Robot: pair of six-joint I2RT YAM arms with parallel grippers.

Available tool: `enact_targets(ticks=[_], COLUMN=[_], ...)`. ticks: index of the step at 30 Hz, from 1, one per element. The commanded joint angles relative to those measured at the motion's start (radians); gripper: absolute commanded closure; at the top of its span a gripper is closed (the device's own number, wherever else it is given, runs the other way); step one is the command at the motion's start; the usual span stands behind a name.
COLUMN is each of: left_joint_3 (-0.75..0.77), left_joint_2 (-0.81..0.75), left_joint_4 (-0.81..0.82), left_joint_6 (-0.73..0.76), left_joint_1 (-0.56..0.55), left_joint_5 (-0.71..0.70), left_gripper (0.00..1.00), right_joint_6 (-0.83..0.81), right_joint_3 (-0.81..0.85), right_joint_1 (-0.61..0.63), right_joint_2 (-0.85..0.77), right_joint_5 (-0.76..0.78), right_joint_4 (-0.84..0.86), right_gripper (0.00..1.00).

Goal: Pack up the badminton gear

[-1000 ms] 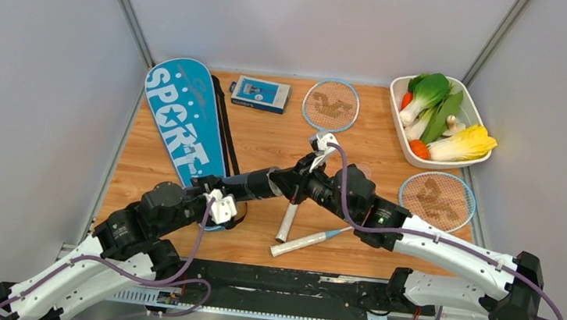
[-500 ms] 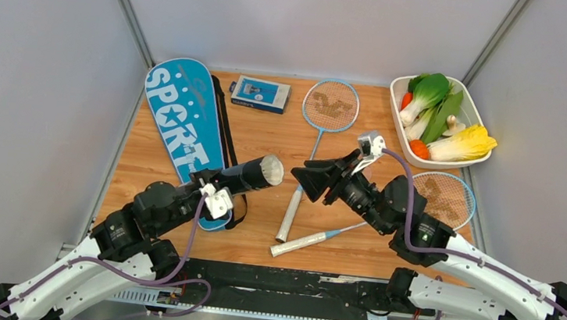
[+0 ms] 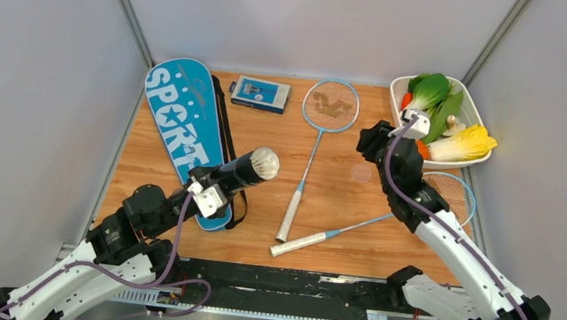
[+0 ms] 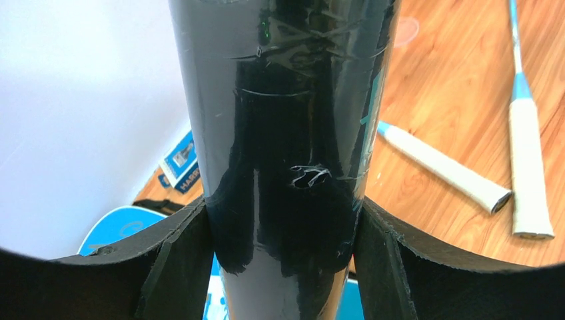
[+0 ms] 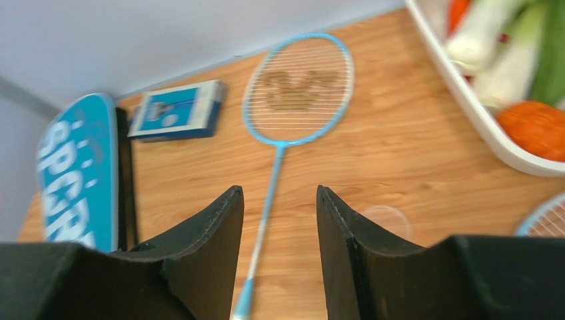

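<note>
My left gripper is shut on the long black tube, which points up and right; white feathers of a shuttlecock fill its open end. In the left wrist view the tube is clamped between both pads. My right gripper is open and empty, raised near the back right. One light-blue racket lies in the middle, its shaft to the left of my right gripper. The second racket lies at the right, its handle crossing to the front. The blue SPORT cover lies at the left.
A small blue box lies at the back next to the cover. A white tray of vegetables stands at the back right, close to my right gripper. A clear round lid lies on the wood between the rackets.
My right gripper has left the tube's mouth and swung up to the back right, open. White feathers now show in the tube's end. The left arm drew the tube back slightly.
</note>
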Motion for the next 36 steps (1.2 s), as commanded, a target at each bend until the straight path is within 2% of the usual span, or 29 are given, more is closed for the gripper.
enact_targets(ticks=[1, 5, 9, 16, 30, 36], left_joint_3=[-0.029, -0.061, -0.071, -0.075, -0.084, -0.085], left_joint_2=[-0.05, -0.074, -0.077, -0.078, -0.085, -0.086], left_joint_4=[0.17, 0.207, 0.229, 0.234, 0.234, 0.23], left_joint_6=[-0.04, -0.051, -0.065, -0.074, -0.079, -0.082], left_joint_1=[-0.003, -0.002, -0.002, -0.003, -0.002, -0.002], left_joint_5=[0.062, 0.065, 0.065, 0.065, 0.065, 0.065], left_gripper=[0.42, 0.42, 0.42, 0.42, 0.41, 0.41], right_joint_6=[0.109, 0.205, 0.288, 0.404, 0.49, 0.501], right_joint_3=[-0.034, -0.057, -0.059, -0.059, -0.063, -0.075], right_joint_1=[-0.157, -0.236, -0.251, -0.28, -0.299, -0.298], right_joint_2=[0.088, 0.196, 0.311, 0.466, 0.633, 0.662], right_joint_5=[-0.048, -0.062, -0.045, -0.084, -0.072, -0.053], right_joint_4=[-0.053, -0.078, -0.076, -0.078, -0.092, -0.097], right_gripper=[0.54, 0.55, 0.51, 0.52, 0.53, 0.58])
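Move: The clear tube lid lies on the table about 6 cm ahead of the right hand, 6 cm to its right and some 28 cm below. Flat around it, one racket's shaft middle is some 15 cm to the lid's left and level with it, the other racket's head 25 cm to its right and 8 cm nearer; the vegetable basket is 25 cm right of the lid and 23 cm farther out. From the left hand, holding the shuttlecock tube, the lid is some 20 cm ahead, 40 cm right, 25 cm below. Towards the clear lid on the bare wood between the rackets, the right hand first swings right and a little forward while sinking, then drops nearly straight down, some 26 cm in all, easing off near the table. Its fingers tip about 40 degrees downward and turn about 25 degrees clockwise, staying half open; touch with the lid can't be seen. ##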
